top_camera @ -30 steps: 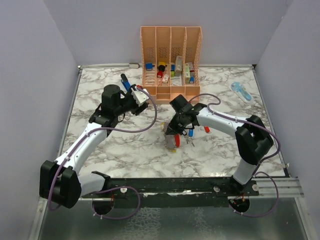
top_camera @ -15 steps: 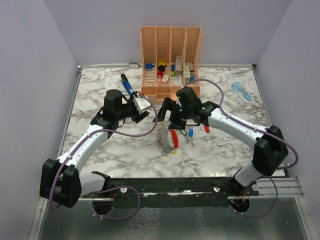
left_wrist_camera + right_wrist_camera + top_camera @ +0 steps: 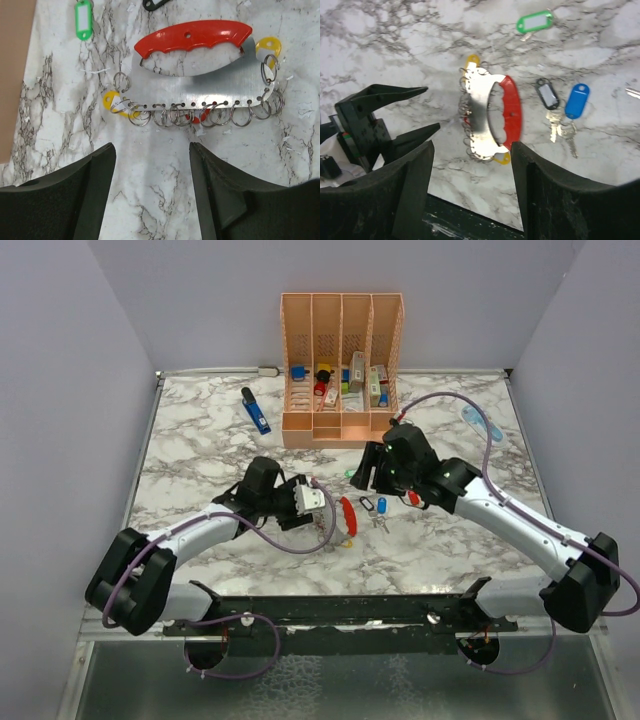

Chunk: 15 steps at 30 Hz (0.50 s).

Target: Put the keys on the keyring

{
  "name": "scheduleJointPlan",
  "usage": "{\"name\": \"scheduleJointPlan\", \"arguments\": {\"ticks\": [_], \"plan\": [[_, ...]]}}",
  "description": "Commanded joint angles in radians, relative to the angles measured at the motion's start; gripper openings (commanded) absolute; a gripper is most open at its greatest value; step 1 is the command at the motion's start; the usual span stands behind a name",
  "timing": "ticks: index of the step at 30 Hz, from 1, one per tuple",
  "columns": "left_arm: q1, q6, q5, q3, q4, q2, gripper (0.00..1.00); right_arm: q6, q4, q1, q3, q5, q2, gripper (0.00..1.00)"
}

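Note:
The keyring [image 3: 346,518] is a metal plate with a red handle and a row of several split rings; it lies flat on the marble, with yellow tags at both ends. In the left wrist view [image 3: 192,37] it lies just ahead of my open, empty left gripper [image 3: 150,147], whose fingers rest low at its left [image 3: 312,502]. My right gripper [image 3: 470,145] is open and empty, hovering above it, behind and to the right [image 3: 372,470]. Keys with black [image 3: 547,95] and blue [image 3: 576,100] tags lie right of the keyring. A green tag [image 3: 535,21] lies behind, and a red key [image 3: 413,498] further right.
The peach slotted organizer [image 3: 342,360] with small coloured items stands at the back centre. A long blue pen-like tool [image 3: 256,410] lies to its left. A light blue object [image 3: 482,423] lies at the back right. The black front rail [image 3: 340,610] runs along the near edge.
My left gripper swung from near the organizer forward and down to the keyring's left side. My right gripper rose and pulled back right off the keyring, which now lies flat.

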<state>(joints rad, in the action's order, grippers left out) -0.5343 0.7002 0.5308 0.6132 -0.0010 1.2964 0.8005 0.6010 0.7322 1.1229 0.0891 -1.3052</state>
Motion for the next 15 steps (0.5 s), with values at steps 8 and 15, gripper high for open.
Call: {"name": "scheduleJointPlan", "arguments": {"ticks": [8,15], "plan": [[-0.052,0.102,0.011,0.03,0.078,0.131,0.63,-0.12,0.003,-0.125,-0.121,0.069,0.053,0.4],[-0.065,0.125,0.08,0.103,0.016,0.205,0.62,-0.156,-0.062,-0.167,-0.173,0.037,0.025,0.36]]}}
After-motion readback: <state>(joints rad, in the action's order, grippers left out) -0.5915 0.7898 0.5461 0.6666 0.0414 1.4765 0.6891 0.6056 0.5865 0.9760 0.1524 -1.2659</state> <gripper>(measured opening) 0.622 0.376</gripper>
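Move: The keyring, the ring-edged plate with the red handle, lies about 8 cm to the left hand's right, 1 cm back and 7 cm below; the black tag is some 16 cm right and 4 cm ahead of that hand. From the right hand, the blue tag with its key lies roughly 7 cm ahead, 8 cm right and 17 cm down; the black tag is 4 cm left of the blue tag, level with it, and the red tag 8 cm right and 1 cm farther out. Towards the keyring's row of rings comes the left hand, fingers kept open, first sinking and then also sliding right, about 3 cm down and 2.5 cm right, turning slightly clockwise. Meanwhile the right hand swings some 7 cm right and 5 cm down towards the blue tag, rolling its left side down about 10 degrees as its half-open fingers narrow, slowing sideways at the end. ##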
